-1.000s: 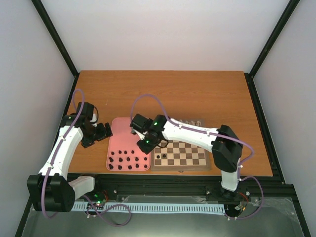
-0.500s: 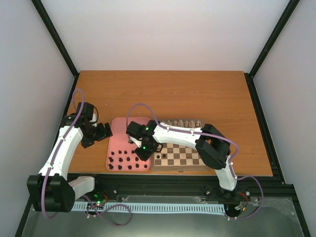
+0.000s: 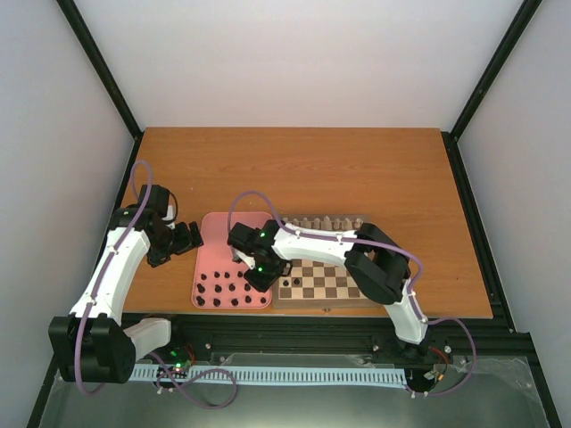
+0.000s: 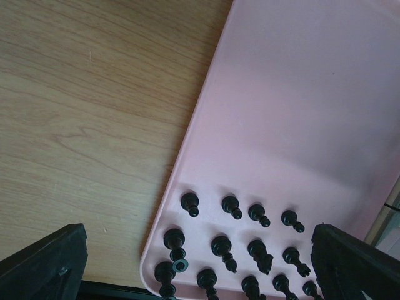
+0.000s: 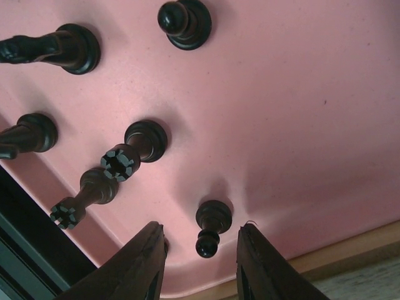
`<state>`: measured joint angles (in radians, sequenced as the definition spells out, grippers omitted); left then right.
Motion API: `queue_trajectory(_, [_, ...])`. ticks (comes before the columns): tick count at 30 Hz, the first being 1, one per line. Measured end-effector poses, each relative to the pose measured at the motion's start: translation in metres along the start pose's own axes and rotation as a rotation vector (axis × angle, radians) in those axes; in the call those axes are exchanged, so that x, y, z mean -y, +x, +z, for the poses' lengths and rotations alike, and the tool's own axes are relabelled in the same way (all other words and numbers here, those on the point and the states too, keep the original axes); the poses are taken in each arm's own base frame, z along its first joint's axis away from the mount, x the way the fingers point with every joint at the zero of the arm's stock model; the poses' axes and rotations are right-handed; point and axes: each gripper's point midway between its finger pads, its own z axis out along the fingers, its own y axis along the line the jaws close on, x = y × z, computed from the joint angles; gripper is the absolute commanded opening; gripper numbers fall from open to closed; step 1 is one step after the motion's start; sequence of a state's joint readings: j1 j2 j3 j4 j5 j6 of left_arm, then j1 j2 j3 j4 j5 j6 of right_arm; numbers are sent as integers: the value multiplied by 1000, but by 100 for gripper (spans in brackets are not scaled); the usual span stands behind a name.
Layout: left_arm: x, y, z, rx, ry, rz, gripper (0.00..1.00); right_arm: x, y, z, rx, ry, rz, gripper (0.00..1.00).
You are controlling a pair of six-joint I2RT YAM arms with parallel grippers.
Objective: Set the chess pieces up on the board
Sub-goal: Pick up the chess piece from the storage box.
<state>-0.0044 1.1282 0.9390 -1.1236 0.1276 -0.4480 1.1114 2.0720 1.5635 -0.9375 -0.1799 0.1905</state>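
Observation:
Dark chess pieces [image 3: 223, 292] stand in rows at the near end of the pink tray [image 3: 214, 234]. My right gripper [image 3: 259, 272] hangs low over the tray's near right corner. In the right wrist view a dark pawn [image 5: 212, 225] stands between its fingers [image 5: 140, 262], and the right gripper [image 5: 201, 262] is open, with a gap on each side of the pawn. The board [image 3: 343, 283] lies right of the tray with two dark pieces [image 3: 285, 283] on it and cream pieces [image 3: 330, 220] along its far edge. My left gripper [image 3: 189, 236] is open beside the tray's left edge.
The left wrist view shows the pink tray [image 4: 300, 112], rows of dark pieces [image 4: 237, 240] and bare wooden table [image 4: 94, 125] to its left. A crowned piece [image 5: 122, 164] and other dark pieces stand close to the right gripper's left finger. The table's near edge is just below the tray.
My right gripper has moved down to the tray's near right corner, and its jaws have narrowed around the pawn. The left arm has not moved.

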Motion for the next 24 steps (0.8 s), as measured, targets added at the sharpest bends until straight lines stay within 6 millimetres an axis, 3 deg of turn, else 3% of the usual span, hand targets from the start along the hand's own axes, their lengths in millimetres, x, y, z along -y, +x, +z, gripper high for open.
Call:
queue_trajectory(7, [0, 0, 0, 0, 0, 0, 100, 3, -2, 5, -2, 0, 2, 24])
queue_trajectory(13, [0, 0, 0, 0, 0, 0, 100, 7, -1, 11, -15, 3, 7, 6])
queue_trajectory(24, [0, 0, 0, 0, 0, 0, 100, 12, -7, 6, 8, 26, 11, 3])
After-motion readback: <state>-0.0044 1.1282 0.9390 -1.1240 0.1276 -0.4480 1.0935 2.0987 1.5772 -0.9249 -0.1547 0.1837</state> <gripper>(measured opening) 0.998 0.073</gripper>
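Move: A black pawn stands almost between the right gripper's part-open fingers, its middle about 1 cm ahead and 1 cm below. Another pawn is some 3 cm behind the right hand and level with it sideways; one rook lies about 4 cm to the left and level, a second rook 4 cm left and 3 cm back. From the left hand the aimed-at pawn is roughly 24 cm right, 6 cm back and 10 cm down. Ease the right gripper down about 1 cm over the black pawn, edging forward while you close its fingers from a third open to nearly shut, so that the pads pinch the pawn. Then keep the grip and creep forward, about 1.5 cm in all, staying low over the pink tray with the fingers still pointing down. ##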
